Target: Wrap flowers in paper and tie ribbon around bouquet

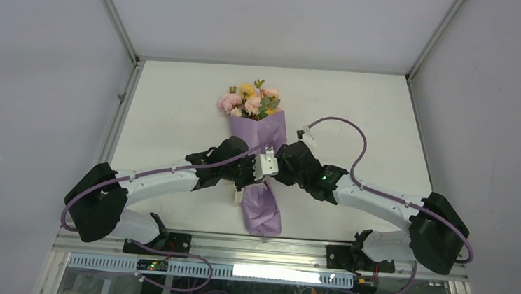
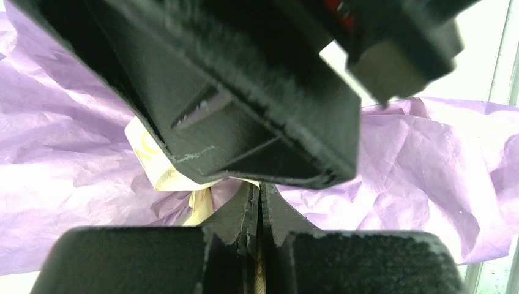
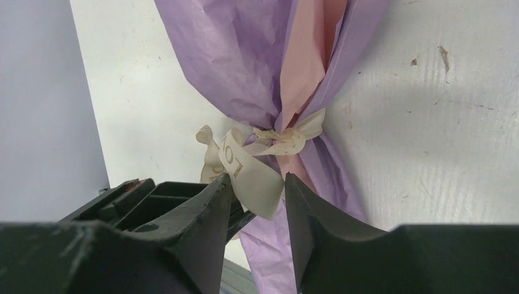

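The bouquet lies on the white table, flowers at the far end, lilac paper flaring toward the near edge. The cream ribbon is knotted round the narrow waist, where the paper's pink side shows. My left gripper is shut, a thin strand of ribbon pinched between its pads. My right gripper stands open over the waist; a printed ribbon tail hangs between its fingertips, against the left finger. Both grippers meet at the bouquet's middle.
The two arms reach in from the left and right of the near edge. A metal rail runs along the front of the table. Grey walls enclose the table on both sides and behind.
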Controlling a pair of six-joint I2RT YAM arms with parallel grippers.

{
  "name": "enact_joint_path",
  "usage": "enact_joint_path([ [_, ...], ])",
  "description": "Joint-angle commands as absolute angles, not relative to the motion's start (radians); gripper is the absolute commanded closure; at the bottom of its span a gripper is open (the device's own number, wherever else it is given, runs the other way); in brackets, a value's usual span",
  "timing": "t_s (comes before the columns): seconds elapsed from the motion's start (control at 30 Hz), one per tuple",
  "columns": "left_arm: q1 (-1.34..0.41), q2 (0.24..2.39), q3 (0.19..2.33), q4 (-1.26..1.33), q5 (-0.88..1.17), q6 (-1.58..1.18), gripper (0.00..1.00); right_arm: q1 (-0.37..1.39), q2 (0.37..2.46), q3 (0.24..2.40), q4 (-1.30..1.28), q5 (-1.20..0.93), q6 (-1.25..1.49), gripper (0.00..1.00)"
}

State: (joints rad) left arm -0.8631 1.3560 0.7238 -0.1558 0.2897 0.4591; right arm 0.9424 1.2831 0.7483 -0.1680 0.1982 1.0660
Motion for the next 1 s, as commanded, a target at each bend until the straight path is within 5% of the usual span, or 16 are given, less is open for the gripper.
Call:
enact_joint_path([
  [0.0, -0.862, 1.359, 0.724, -0.078, 0.319, 0.445, 1.00, 0.950, 1.320, 0.794, -0.075, 0.250, 1.094, 0.58],
  [0.33, -0.863, 1.365, 0.720, -0.063, 0.311, 0.438, 1.00, 0.949, 1.380, 0.827, -0.031, 0.170, 1.070, 0.60],
  [0.57, -0.863, 1.353, 0.732, -0.085, 0.317, 0.432, 0.98, 0.935, 1.365, 0.807, -0.047, 0.178, 1.075, 1.00],
  [0.73, -0.807, 1.281, 0.808, -0.300, 0.518, 0.441, 0.55, 0.898, 1.340, 0.759, -0.014, 0.054, 0.988, 1.00],
  [0.97, -0.649, 1.203, 0.954, -0.663, 0.846, 0.571, 0.39, 0.831, 1.340, 0.626, 0.187, -0.284, 0.874, 1.00],
])
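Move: Between the right hand's open fingers and the left hand's shut ones runs a stretch of ribbon. The right hand must close on it about 2 cm to its left, 1 cm ahead and 1 cm lower, while the left hand still holds it at its fingertips. From the left hand, the knot on the wrapped paper lies some 3 cm ahead, 1 cm to the right and 4 cm below; the flower heads are about 20 cm ahead, 3 cm left; the paper's tail is 12 cm back, 2 cm right. Easing about 2 cm left and slightly down, the right hand shuts its fingers on the ribbon while the left holds still with its pinch. Only then do the left fingers open, to over half, and that hand draws off back and to its left, then lifts about 5 cm. Keeping its pinch, the right hand starts back and down a little, turning some 10 degrees counter-clockwise. ##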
